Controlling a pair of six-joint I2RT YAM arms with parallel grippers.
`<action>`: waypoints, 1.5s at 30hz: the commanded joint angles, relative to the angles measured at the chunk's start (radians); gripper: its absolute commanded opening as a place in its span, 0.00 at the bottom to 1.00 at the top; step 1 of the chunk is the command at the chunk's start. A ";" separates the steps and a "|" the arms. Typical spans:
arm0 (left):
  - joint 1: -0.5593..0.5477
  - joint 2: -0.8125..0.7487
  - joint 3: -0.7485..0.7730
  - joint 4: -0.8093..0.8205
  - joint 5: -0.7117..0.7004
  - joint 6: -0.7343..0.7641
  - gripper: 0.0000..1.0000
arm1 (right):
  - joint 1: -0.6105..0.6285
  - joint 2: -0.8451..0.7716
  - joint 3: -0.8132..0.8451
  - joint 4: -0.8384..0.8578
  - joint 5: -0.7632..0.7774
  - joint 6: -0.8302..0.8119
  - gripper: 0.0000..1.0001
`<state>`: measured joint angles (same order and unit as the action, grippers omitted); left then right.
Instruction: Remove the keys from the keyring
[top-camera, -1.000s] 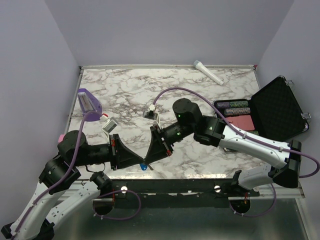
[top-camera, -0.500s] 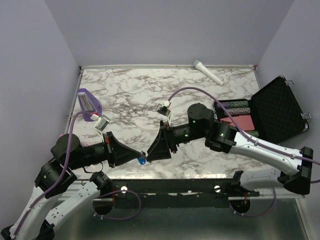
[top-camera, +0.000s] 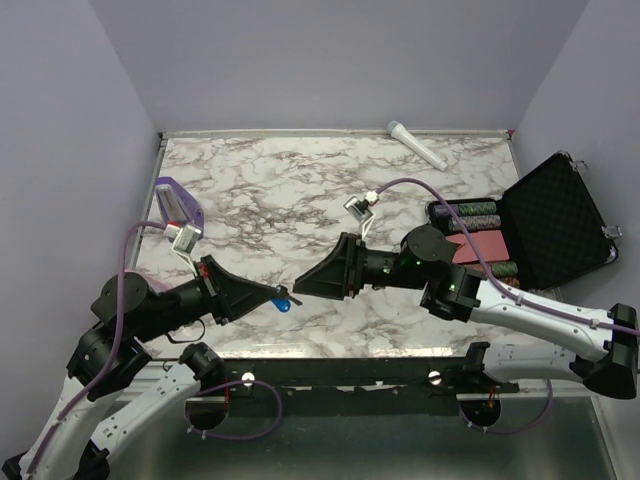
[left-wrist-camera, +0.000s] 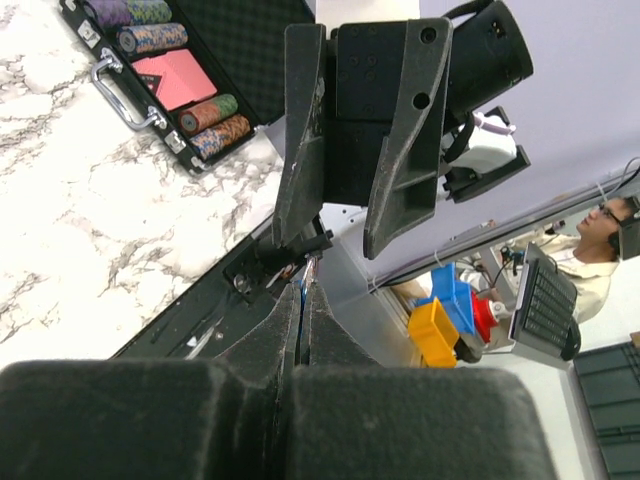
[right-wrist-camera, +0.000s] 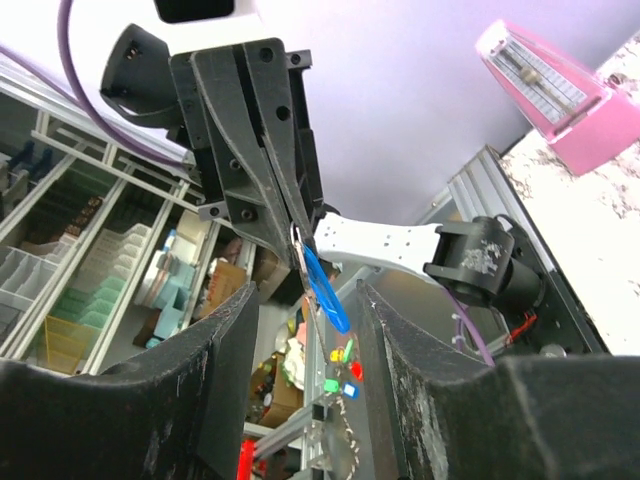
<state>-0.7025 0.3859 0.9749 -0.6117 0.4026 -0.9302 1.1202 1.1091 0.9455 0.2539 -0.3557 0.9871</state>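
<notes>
My left gripper (top-camera: 272, 294) is shut on the keyring, pinching it at its thin metal ring. The blue oval tag (top-camera: 284, 303) hangs from the fingertips above the table's front edge. In the right wrist view the tag (right-wrist-camera: 326, 291) dangles below the left fingers, with a thin silver strip beside it; I cannot tell whether that strip is the key or the ring. My right gripper (top-camera: 300, 287) is open and faces the left one tip to tip, its jaws on either side of the tag without touching it (right-wrist-camera: 305, 305). The left wrist view shows its own shut fingers (left-wrist-camera: 303, 292) and the open right gripper (left-wrist-camera: 330, 240).
A purple wedge-shaped block (top-camera: 178, 208) stands at the left edge. A white cylinder (top-camera: 417, 145) lies at the back. An open black case (top-camera: 548, 222) with poker chips (top-camera: 465, 211) sits at the right.
Both grippers have risen from the table's front edge. The left one pulled back left with the blue tag. The right arm swung out to the right, still pointing at the tag.
</notes>
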 joint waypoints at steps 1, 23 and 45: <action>-0.002 -0.002 -0.005 0.062 -0.048 -0.044 0.00 | 0.013 0.012 0.027 0.102 0.043 0.031 0.51; -0.002 0.021 -0.024 0.107 -0.045 -0.064 0.00 | 0.038 0.084 0.084 0.113 0.031 0.007 0.34; -0.002 0.004 0.002 0.081 -0.088 -0.056 0.00 | 0.066 0.097 0.081 0.093 0.054 0.001 0.24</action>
<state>-0.7025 0.3962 0.9573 -0.5331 0.3683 -0.9928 1.1656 1.1885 0.9977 0.3470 -0.3031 1.0012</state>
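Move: The key on the keyring, held in the shut left fingertips, lies about 2 cm to the right hand's left, 1 cm back and 1 cm lower, in line with its half-open fingers. The blue tag hangs some 3 cm to the right hand's left, 2 cm back and 2 cm lower. From the left hand the key is about 3 cm to the right, 1 cm back and 1 cm down. Leftward towards the left fingertips and the keyring, after first rising, the right hand travels about 2 cm each way, its fingers closing from half open to about a quarter around the key's ring end, then holds there. The left hand keeps its pinch on the keyring, easing up and forward about 1 cm before it too holds still. ##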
